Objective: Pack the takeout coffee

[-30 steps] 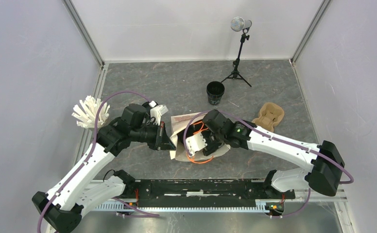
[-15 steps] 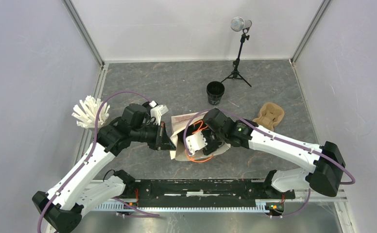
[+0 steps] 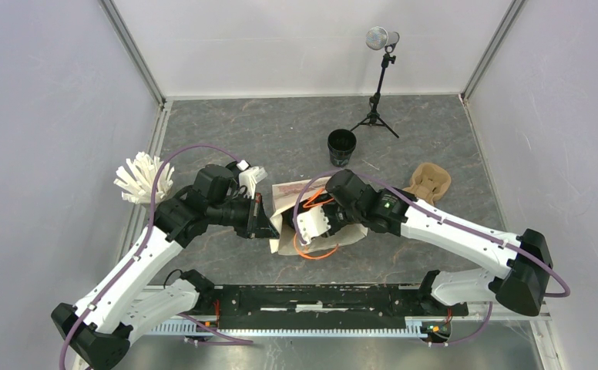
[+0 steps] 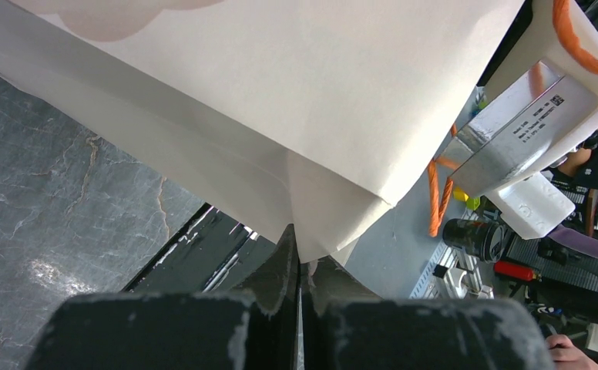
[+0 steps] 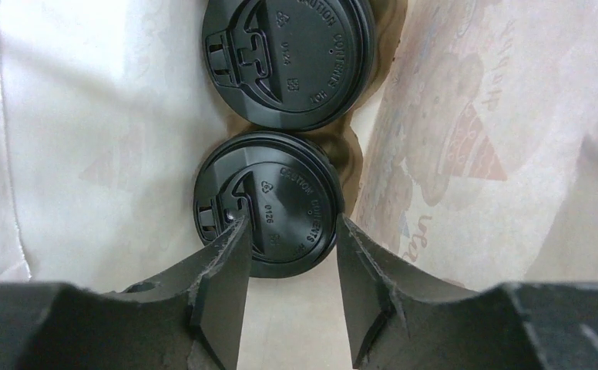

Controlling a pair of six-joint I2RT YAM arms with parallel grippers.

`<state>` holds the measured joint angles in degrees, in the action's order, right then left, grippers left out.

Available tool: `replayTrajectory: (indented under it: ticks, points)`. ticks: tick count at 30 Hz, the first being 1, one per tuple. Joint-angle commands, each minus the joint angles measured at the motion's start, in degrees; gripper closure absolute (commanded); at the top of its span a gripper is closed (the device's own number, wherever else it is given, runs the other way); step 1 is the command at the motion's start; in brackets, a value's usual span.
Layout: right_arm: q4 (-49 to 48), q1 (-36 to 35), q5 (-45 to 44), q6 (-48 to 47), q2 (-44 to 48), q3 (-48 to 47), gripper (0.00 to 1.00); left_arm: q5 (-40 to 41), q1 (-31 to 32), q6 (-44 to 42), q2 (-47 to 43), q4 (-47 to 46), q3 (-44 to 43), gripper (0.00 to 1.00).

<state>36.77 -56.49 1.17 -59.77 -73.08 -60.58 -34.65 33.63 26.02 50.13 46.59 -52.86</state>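
Observation:
Two takeout coffee cups show in the right wrist view, down inside the beige paper bag [image 5: 465,116]. Only their black lids show: a near lid [image 5: 269,204] and a far lid [image 5: 288,50], with brown moulded pulp [image 5: 357,146] between them. My right gripper [image 5: 288,231] hangs open just above the near lid, nothing between its fingers. From above, the right gripper [image 3: 320,223] reaches into the bag [image 3: 288,196]. My left gripper [image 4: 300,247] is shut on the bag's [image 4: 280,100] lower corner, at the left gripper [image 3: 269,218] beside the bag.
An open black cup [image 3: 342,146] without a lid stands behind the bag. A brown pulp carrier [image 3: 427,183] lies at the right, a white spiky object [image 3: 143,177] at the left, a microphone tripod [image 3: 379,77] at the back. Orange bag handles [image 3: 315,250] trail forward.
The right wrist has risen a little over the bag, and the bag has stayed where it was. The left arm holds still.

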Motion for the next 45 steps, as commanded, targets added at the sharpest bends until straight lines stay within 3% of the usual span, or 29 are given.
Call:
replayTrajectory:
  ticks: [1, 5, 12, 21, 26, 38, 45]
  points:
    - [-2.43, 0.24, 0.35, -0.03, 1.14, 0.4, 0.51, -1.6, 0.24, -0.64, -0.11, -0.89, -1.88, 0.98]
    - [-6.21, 0.24, -0.82, -0.6, 1.47, 3.67, 0.54, -1.73, 0.29, -0.37, -0.23, -0.88, -1.73, 0.98]
    - [-12.62, 0.46, -3.52, -0.1, 0.86, 7.99, 0.68, -2.4, 0.24, -0.2, -0.68, -0.88, -1.38, 0.98]
    - [-15.52, 2.41, -3.89, 0.8, 0.18, 10.75, 0.73, -2.43, 0.24, 0.06, -0.83, -0.88, -1.46, 0.98]
    - [-16.48, 3.09, -3.03, 1.04, 0.26, 10.61, 0.73, -2.17, 0.29, 0.14, -0.85, -0.88, -1.46, 0.98]
    - [-8.29, 0.5, 5.44, 3.06, 1.58, 2.29, 0.69, -0.69, 0.27, -0.65, 0.18, -0.23, -1.84, 0.98]
    - [-15.36, -3.94, 6.65, 4.98, 0.04, 3.29, 0.7, 0.73, 0.21, -1.22, 0.91, 1.42, -3.01, 0.98]
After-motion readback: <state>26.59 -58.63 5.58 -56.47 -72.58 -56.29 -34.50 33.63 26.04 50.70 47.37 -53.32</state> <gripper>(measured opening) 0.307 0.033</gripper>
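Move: Inside the paper bag, the near cup lid lies about 4 cm below the half-open right fingertips and 1 cm back. The far cup lid is some 8 cm to the hand's left, 4 cm back and 3 cm below. The bag corner is about 17 cm left, 8 cm back and 5 cm above. From the left hand, which has that corner in its fingers, the near lid is roughly 17 cm right, 8 cm ahead and 9 cm lower. Down first: the right hand dips about 3.5 cm over the near lid, easing some 2 cm forward while its fingers narrow from half open to about a third. Then it rises back to its starting height and swings left and back, roughly 4 cm each way, towards the far lid, with the fingers tipping slightly more level. The left hand stays put and keeps its pinch on the bag corner. ##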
